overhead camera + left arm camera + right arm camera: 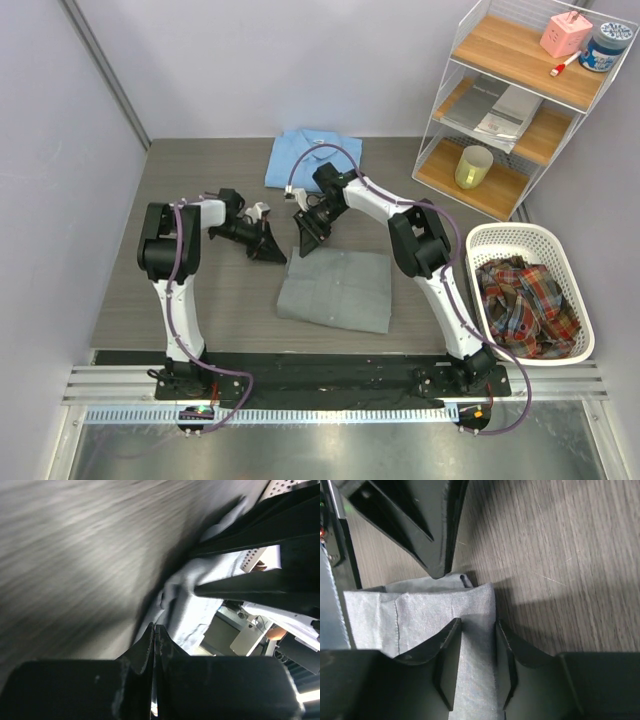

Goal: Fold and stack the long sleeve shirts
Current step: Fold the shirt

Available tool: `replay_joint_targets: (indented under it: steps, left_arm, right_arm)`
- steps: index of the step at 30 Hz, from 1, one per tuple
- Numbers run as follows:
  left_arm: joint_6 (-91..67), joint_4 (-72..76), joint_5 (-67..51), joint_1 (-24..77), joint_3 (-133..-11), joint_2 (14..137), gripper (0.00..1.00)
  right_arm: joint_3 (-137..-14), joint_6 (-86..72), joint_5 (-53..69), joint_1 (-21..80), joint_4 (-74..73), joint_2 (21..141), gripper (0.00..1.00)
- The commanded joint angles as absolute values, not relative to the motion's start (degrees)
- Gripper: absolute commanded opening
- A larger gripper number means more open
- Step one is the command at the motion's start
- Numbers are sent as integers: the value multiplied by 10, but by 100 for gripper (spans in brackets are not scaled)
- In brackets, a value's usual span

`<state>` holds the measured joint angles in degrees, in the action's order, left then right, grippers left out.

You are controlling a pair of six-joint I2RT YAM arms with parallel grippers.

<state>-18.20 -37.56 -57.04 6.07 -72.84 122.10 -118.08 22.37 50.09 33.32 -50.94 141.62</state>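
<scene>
The grey long sleeve shirt [335, 290] lies folded in the middle of the table. The light blue long sleeve shirt [312, 160] lies folded behind it. Both grippers are at the grey shirt's far left corner. My right gripper [305, 240] points down there. In the right wrist view, the right gripper [476, 622] has its jaws apart on either side of a folded edge of the grey shirt [420, 610], and the cloth fills most of the gap. My left gripper [270, 248] is shut with what looks like a thin bit of the grey shirt in it. The left gripper's tip [155, 626] sits at the edge of the grey shirt [192, 605].
A white basket [480, 240] with plaid cloth inside stands at the right of the table. Behind it is a wire shelf [520, 100] with a yellow cup, papers and small items. Grey walls close in the left side and the back.
</scene>
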Motion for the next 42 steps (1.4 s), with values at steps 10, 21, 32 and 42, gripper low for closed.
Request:
replay_joint_targets:
  steps: [10, 21, 32, 42]
  left_arm:
    - [-207, -339, -574, 74, -725, 1182, 0]
    - [-196, -363, -499, 87, -744, 1224, 0]
    - [-190, -375, -477, 88, -750, 1235, 0]
    - [-184, -383, -472, 88, -762, 1243, 0]
  right_arm:
    - [-1202, 236, 505, 337, -506, 1417, 27]
    - [-1221, 213, 534, 337, -503, 1411, 15]
    - [-1241, 180, 550, 345, -472, 1400, 1]
    - [-1242, 195, 525, 348, -470, 1426, 1]
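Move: The grey shirt's far-left corner sits almost between the right gripper's half-open fingers, about 1 cm to their left, level fore and aft and 1 cm lower. From the left gripper, that corner lies some 3 cm ahead, 2 cm right and 1 cm below. The grey shirt's middle is about 9 cm back and 7 cm right of the right hand; the blue folded shirt lies some 22 cm ahead and 2 cm left. Close the right gripper on the grey shirt's far edge beside that corner, first part way, then fully, and draw it up about 3 cm and almost as far left, towards the left gripper. Meanwhile hop the shut left fingers up and slightly forward by about 2 cm, then set them down at the shirt's left edge, a centimetre lower than they began, and hold them there. ##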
